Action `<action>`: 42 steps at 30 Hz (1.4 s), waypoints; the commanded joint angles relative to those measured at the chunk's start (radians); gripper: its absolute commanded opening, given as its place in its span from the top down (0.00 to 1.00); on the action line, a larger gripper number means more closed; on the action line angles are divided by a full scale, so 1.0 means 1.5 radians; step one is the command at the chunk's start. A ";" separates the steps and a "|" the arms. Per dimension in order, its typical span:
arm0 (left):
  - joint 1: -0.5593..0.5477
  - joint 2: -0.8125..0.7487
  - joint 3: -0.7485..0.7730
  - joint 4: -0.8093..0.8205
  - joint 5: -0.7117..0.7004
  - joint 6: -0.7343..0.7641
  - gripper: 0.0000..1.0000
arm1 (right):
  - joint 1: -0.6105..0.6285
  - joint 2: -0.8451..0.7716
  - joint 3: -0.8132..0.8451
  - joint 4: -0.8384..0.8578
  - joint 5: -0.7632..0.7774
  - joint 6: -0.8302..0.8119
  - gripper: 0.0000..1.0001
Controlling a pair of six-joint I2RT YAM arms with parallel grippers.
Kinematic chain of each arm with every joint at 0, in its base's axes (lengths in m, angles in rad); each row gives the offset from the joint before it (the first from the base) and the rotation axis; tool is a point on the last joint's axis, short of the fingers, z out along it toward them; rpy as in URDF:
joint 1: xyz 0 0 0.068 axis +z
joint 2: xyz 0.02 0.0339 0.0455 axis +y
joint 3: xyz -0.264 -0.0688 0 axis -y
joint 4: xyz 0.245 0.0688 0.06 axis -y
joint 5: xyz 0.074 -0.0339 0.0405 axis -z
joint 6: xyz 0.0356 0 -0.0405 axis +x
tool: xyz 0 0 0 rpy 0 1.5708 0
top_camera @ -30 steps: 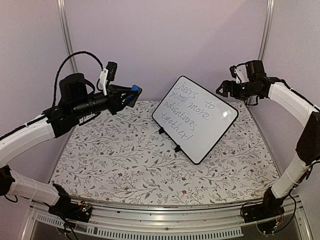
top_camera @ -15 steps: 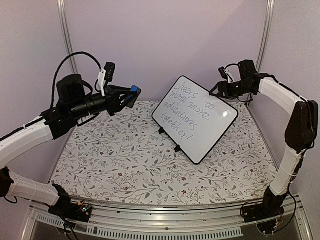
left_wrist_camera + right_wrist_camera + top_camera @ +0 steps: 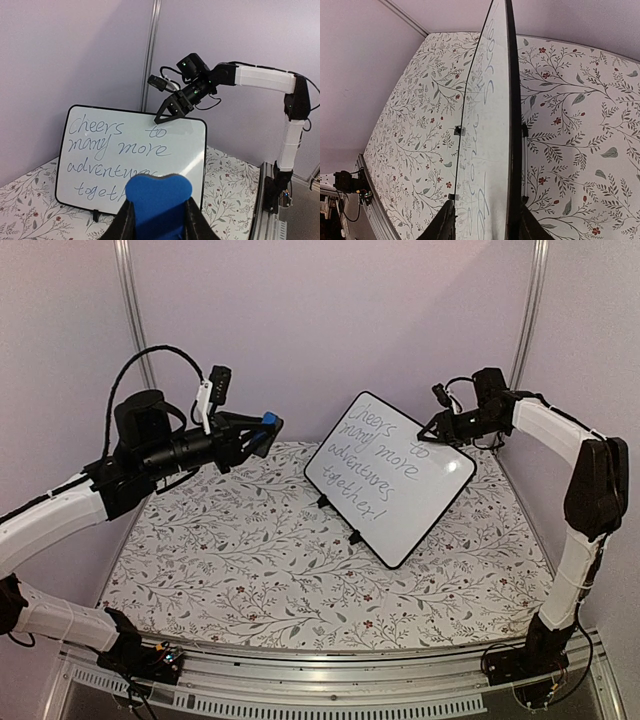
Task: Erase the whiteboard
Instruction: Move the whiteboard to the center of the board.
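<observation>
The whiteboard [image 3: 390, 478] stands tilted on small black feet at the back middle of the table, with grey handwriting across it. From the left wrist view the whiteboard [image 3: 130, 155] faces the camera, and my right gripper [image 3: 165, 112] is at its top edge. In the right wrist view the whiteboard [image 3: 490, 125] runs edge-on between my right gripper's [image 3: 482, 220] fingers, which are still closing on it. My left gripper [image 3: 262, 430] hovers to the left of the board, apart from it, shut on a blue eraser [image 3: 157, 200].
The table [image 3: 250, 560] has a floral cover. Purple walls and two metal posts [image 3: 130, 300] close in the back. The right arm [image 3: 560, 430] reaches over the back right corner.
My right gripper has moved left and down onto the whiteboard's top edge and is closing on it. The left arm and eraser have barely moved.
</observation>
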 commanded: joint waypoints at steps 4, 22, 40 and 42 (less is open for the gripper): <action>-0.008 0.004 -0.014 0.020 0.007 -0.004 0.81 | 0.002 -0.007 -0.001 -0.014 -0.055 0.003 0.82; -0.009 0.017 0.009 -0.019 -0.047 -0.016 0.82 | 0.061 -0.028 -0.034 -0.088 -0.097 0.057 1.00; -0.008 0.024 0.017 -0.041 -0.085 -0.023 0.84 | 0.098 -0.025 -0.023 -0.107 -0.247 0.106 1.00; -0.008 0.027 0.017 -0.042 -0.094 -0.026 0.84 | 0.107 -0.028 -0.034 -0.109 -0.229 0.104 1.00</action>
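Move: The whiteboard's top edge already stands between my right fingers, with the gap still part open. The board's middle lies about 11 cm to the left, roughly level fore and aft, and 12 cm down; its nearer stand foot is some 15 cm left, 11 cm back and 22 cm below. The blue eraser, in my left hand, is about 37 cm left, 18 cm back and 14 cm higher. From that left hand the board's middle is around 17 cm ahead, 26 cm right and 25 cm lower. I shut my right fingers to pinch the whiteboard's top edge, then draw it back and to the left towards the table's middle, about 12 cm in all, slowly with a slight rise, then faster and sinking again. My wrist tips further down and turns counter-clockwise, some 20 degrees altogether. My left hand, still gripping the eraser, eases about 3 cm down and forward. ##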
